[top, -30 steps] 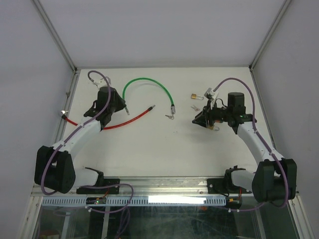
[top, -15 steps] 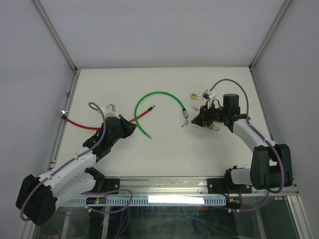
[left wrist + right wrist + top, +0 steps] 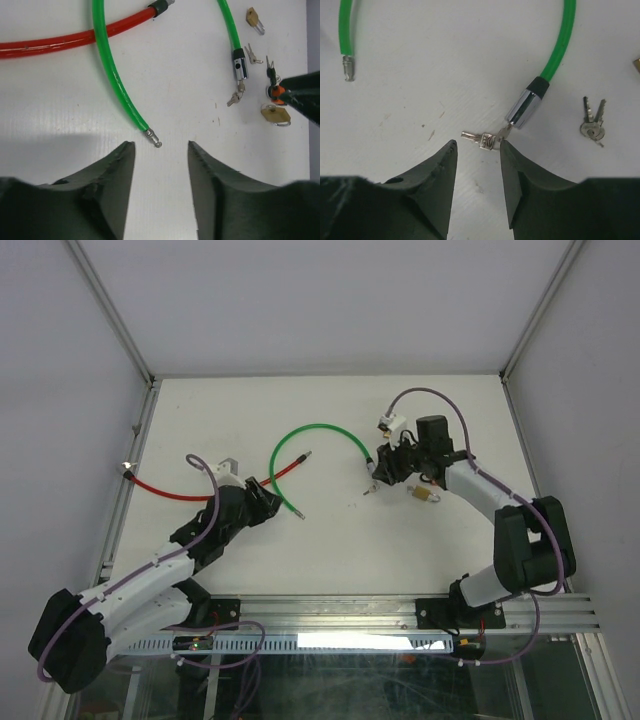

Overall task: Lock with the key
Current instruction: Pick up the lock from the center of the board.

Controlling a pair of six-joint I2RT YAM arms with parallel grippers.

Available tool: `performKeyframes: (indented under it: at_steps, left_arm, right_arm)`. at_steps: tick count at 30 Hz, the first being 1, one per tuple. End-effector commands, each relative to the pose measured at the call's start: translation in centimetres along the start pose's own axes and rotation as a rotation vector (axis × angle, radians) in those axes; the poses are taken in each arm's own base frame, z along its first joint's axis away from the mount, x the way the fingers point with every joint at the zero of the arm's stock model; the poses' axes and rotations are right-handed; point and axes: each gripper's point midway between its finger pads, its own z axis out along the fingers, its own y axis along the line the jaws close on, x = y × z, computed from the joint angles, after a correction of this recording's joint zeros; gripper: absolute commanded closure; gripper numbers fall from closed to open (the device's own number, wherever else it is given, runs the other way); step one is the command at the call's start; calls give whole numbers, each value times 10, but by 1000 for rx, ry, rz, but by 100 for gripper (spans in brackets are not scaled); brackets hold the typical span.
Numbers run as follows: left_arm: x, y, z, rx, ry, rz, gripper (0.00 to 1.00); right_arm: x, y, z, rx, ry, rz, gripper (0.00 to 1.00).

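A green cable lock (image 3: 318,428) lies in a loop mid-table. Its bare pin end (image 3: 154,138) rests just ahead of my left gripper (image 3: 160,145), which is open and empty. The chrome lock body (image 3: 525,106) sits at the cable's other end. One key (image 3: 479,139) of a small bunch is in that body, and the bunch lies flat on the table. My right gripper (image 3: 477,144) is open, with its fingertips on either side of that bunch just short of it. In the top view the left gripper (image 3: 264,502) and right gripper (image 3: 383,472) face each other across the loop.
A red cable (image 3: 165,489) runs under the green one at the left. A brass padlock (image 3: 423,496) lies near the right gripper, a second padlock (image 3: 254,20) farther back. A spare key pair (image 3: 592,125) lies right of the lock body.
The green cable has shifted right and nearer along with the left arm, whose gripper has opened. The right gripper has moved left to the lock body's keys.
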Motion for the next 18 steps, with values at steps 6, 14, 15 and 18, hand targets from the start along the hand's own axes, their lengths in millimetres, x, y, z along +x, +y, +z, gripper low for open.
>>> performKeyframes:
  at_steps: [6,14,15,18]
  left_arm:
    - [-12,-57,-26,415,-124,105,3]
    - [-15,-64,-54,609,-240,51,1]
    - [-14,-64,-55,616,-239,49,1]
    - [-10,-65,-56,633,-223,50,1]
  right_arm:
    - [-20,-61,46,219,126,43,56]
    - [-6,-61,61,218,175,134,54]
    - [-4,-59,63,209,182,139,54]
    - [5,-54,69,187,211,149,54]
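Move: The green lock's silver barrel lies about 6 cm ahead of the right hand, 2 cm to its left and 7 cm below. On the table, its own keys lie 5 cm back from the barrel, a loose key pair 6 cm to its right and 2 cm farther out, and a brass padlock 7 cm right, 7 cm farther out. From the left hand, the barrel is some 10 cm ahead, 21 cm right and 8 cm below. Right hand reaches 6 cm forward, then 6 down to the green lock's barrel; left rises 4 cm, opening wide. ##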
